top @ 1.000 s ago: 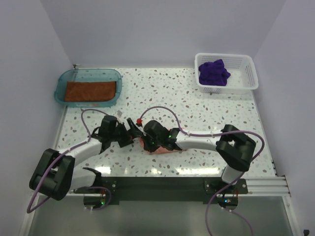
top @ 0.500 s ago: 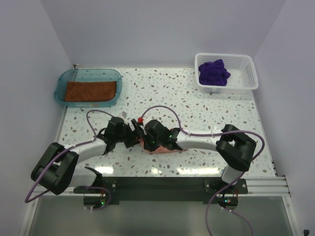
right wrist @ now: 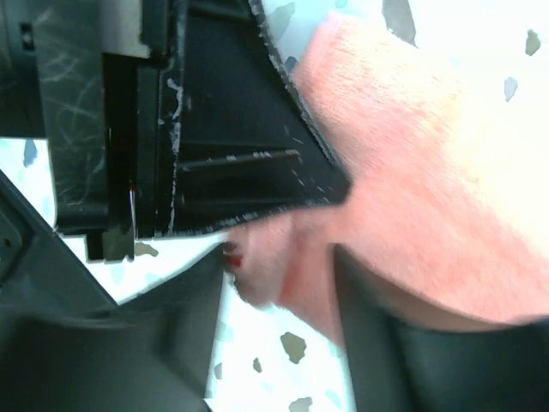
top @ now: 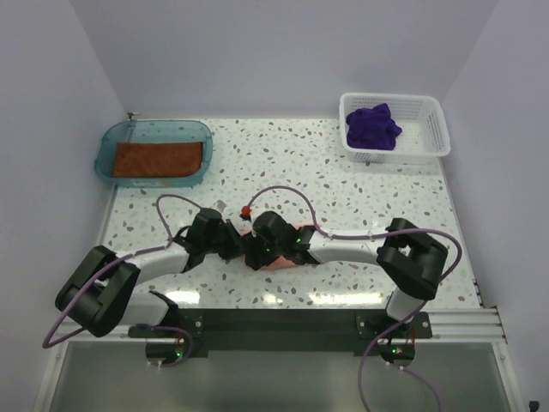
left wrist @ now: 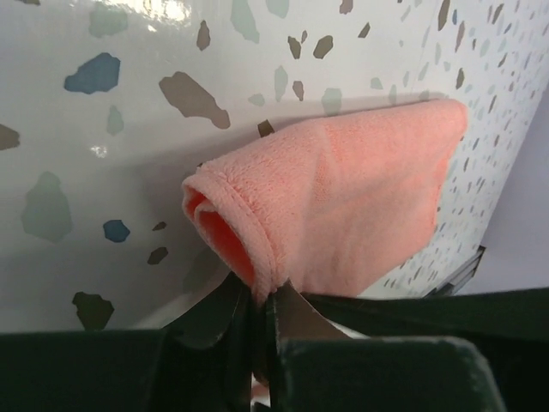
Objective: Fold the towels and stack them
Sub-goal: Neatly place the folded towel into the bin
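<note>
The salmon pink towel (left wrist: 343,193) lies folded over on the table near the front, mostly hidden under the two grippers in the top view (top: 276,263). My left gripper (left wrist: 262,296) is shut on the towel's rolled hem, coming in from the left (top: 238,245). My right gripper (right wrist: 279,292) has its jaws apart, with a fold of the pink towel (right wrist: 412,172) still lying between them. The rust brown towel (top: 158,159) lies flat in the teal tray (top: 107,137). The purple towel (top: 372,127) sits bunched in the white basket (top: 433,129).
The two grippers sit almost touching at the table's front middle; the left gripper's black finger (right wrist: 223,146) fills the upper left of the right wrist view. The tray stands at the back left and the basket at the back right. Purple cables loop over both arms.
My left gripper has moved right to the pink towel and closed on its hem. My right gripper, shut on the towel before, has opened its jaws.
</note>
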Tool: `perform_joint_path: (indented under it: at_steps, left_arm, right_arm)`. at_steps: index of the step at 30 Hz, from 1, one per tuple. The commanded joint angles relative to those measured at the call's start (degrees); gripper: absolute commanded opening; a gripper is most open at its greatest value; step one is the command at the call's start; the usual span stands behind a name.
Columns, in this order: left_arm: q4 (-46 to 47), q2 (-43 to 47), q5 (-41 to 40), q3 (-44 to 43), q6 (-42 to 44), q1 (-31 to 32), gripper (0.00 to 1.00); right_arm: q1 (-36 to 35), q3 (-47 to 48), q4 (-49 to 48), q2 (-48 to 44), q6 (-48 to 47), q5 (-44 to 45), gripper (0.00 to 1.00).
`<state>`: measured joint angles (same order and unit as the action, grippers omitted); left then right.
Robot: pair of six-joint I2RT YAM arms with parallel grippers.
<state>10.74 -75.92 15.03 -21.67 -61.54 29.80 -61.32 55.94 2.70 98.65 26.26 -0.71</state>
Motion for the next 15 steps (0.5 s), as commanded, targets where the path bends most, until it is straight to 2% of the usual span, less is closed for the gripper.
perform_joint_path:
  at_steps: [1,3,8,10,15]
  left_arm:
    - [-4.23,1.30,-3.51,-3.54,5.17,-0.01,0.00]
    - [-8.95,0.16,-6.05,-7.48,9.65,-0.18,0.00]
    - [-20.03,-4.49,-10.01,-19.42,19.60,-4.65,0.00]
    - [-23.12,-6.25,-11.07,-23.83,24.61,-6.85,0.00]
    - [-32.17,-13.63,-13.52,-40.97,35.05,-14.59,0.00]
  right_arm:
    - [0.24,-0.40,-1.47,-4.43,-0.77,2.81,0.60]
    - [0.93,-0.66,0.89,-6.09,-1.82,4.75,0.76]
    - [3.84,-3.72,7.13,-12.77,-3.32,8.52,0.99]
    - [5.50,-4.61,9.50,-16.99,-3.93,10.11,0.99]
    - [8.40,-6.81,17.07,-24.81,-6.39,14.32,0.99]
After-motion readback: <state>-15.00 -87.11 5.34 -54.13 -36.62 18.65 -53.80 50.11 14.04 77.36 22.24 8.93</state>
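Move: The teal bin the pink towel is bound for stands about 25 cm ahead and 26 cm to the left of the left hand, near its height; the brown towel inside lies some 24 cm ahead and 24 cm left. The pink towel's middle lies about level fore and aft with the left hand, 12 cm to its right and 2 cm lower; from the right hand, roughly 9 cm right, 1 cm ahead and 4 cm lower. The pink towel, still pinched at its left end by the left hand, is drawn towards the teal bin, about 13 cm forward, with some 6 cm each of left and up, the wrist rolling its left side upward. Meanwhile the right hand, its fingers already half open at that same end, opens wide and comes free, backing off to the right, then also up and a little forward. ##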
